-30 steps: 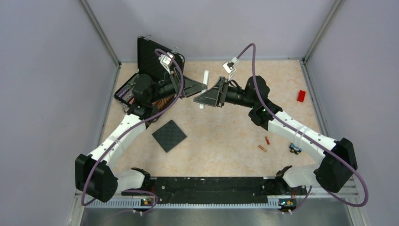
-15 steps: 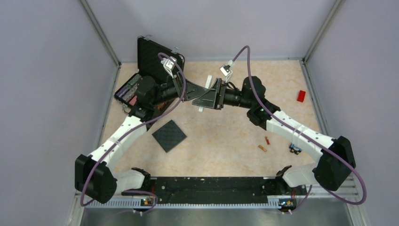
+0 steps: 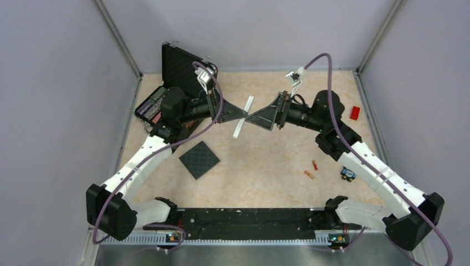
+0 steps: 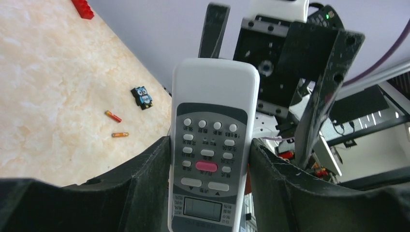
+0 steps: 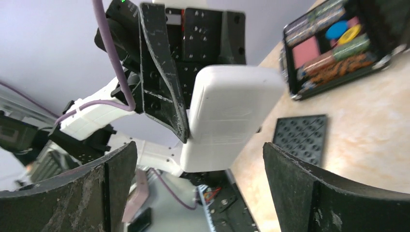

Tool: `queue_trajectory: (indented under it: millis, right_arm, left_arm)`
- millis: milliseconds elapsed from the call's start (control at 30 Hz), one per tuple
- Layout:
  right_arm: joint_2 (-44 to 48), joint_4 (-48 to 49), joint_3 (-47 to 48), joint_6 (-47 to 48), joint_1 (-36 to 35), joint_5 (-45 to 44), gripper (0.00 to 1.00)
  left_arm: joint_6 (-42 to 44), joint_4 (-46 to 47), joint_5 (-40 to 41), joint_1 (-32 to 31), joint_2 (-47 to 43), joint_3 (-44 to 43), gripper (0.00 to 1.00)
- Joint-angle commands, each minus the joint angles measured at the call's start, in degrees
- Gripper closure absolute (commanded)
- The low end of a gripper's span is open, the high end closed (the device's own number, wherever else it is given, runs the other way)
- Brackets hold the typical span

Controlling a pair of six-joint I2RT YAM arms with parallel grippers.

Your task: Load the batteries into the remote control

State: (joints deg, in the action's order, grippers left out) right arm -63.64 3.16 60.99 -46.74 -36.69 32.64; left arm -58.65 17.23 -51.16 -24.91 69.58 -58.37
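My left gripper (image 3: 239,114) is shut on the white remote control (image 3: 243,117) and holds it above the table's middle back. In the left wrist view the remote (image 4: 212,140) shows its grey button panel, clamped between both fingers. My right gripper (image 3: 253,117) is open and empty, facing the remote's plain white back (image 5: 227,113) from the right, a short gap away. Two tiny orange-red batteries (image 3: 311,169) lie on the table at the right; they also show in the left wrist view (image 4: 116,125).
A black square pad (image 3: 199,159) lies left of centre. An open black case (image 3: 161,105) with coloured parts stands at the back left. A red block (image 3: 354,113) lies at the far right, a small owl figure (image 3: 347,174) near the batteries.
My right gripper has let go of the remote and drawn back to the right, jaws open. My left gripper now holds the remote alone, tilted.
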Motion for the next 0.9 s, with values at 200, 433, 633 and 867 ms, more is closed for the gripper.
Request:
queue_trajectory:
  millis: [200,433,633,867]
  right_arm:
    - [5.84,-12.44,11.27,22.82,5.19,1.13,0.01]
    - [3.98,-12.0,17.14,38.54,5.22,17.6,0.01]
    - [1.28,-3.3,14.96,45.55,5.18,33.16,0.01]
    - [-3.47,9.58,14.54,40.73,5.13,39.31,0.02]
  left_arm:
    - [1.27,-3.81,-10.63,-0.05,-4.38,-6.11,1.0]
    - [1.17,-5.8,-14.74,-0.14,-7.16,-6.15,1.0]
    - [-1.92,-4.69,-16.22,-0.85,-8.18,-6.38,1.0]
    - [-2.68,-4.52,-16.2,-1.86,-8.8,-6.92,1.0]
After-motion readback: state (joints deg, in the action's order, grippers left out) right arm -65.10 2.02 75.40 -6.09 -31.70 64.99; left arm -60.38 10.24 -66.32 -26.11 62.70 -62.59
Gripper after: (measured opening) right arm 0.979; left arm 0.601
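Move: Just off the right fingertips, about 5 cm to that hand's left, 1 cm ahead and 1 cm lower, is the remote, its back turned towards the open right fingers. The left fingers hold it near its middle, right at that hand's point. On the table, roughly 36 cm below the right hand, the two batteries lie some 21 cm right and 7 cm back, and the dark pad about 23 cm left and 3 cm back. Backing off empty from the remote, the right hand climbs about 8 cm and shifts some 4 cm right, then draws back about 5 cm and drifts slightly left again; its fingers stay wide open, pointing left, while the wrist rolls some 50 degrees, front side up. The left hand keeps its grip and carries the remote back 8 cm and up 4 cm, turning it clockwise about 15 degrees. ##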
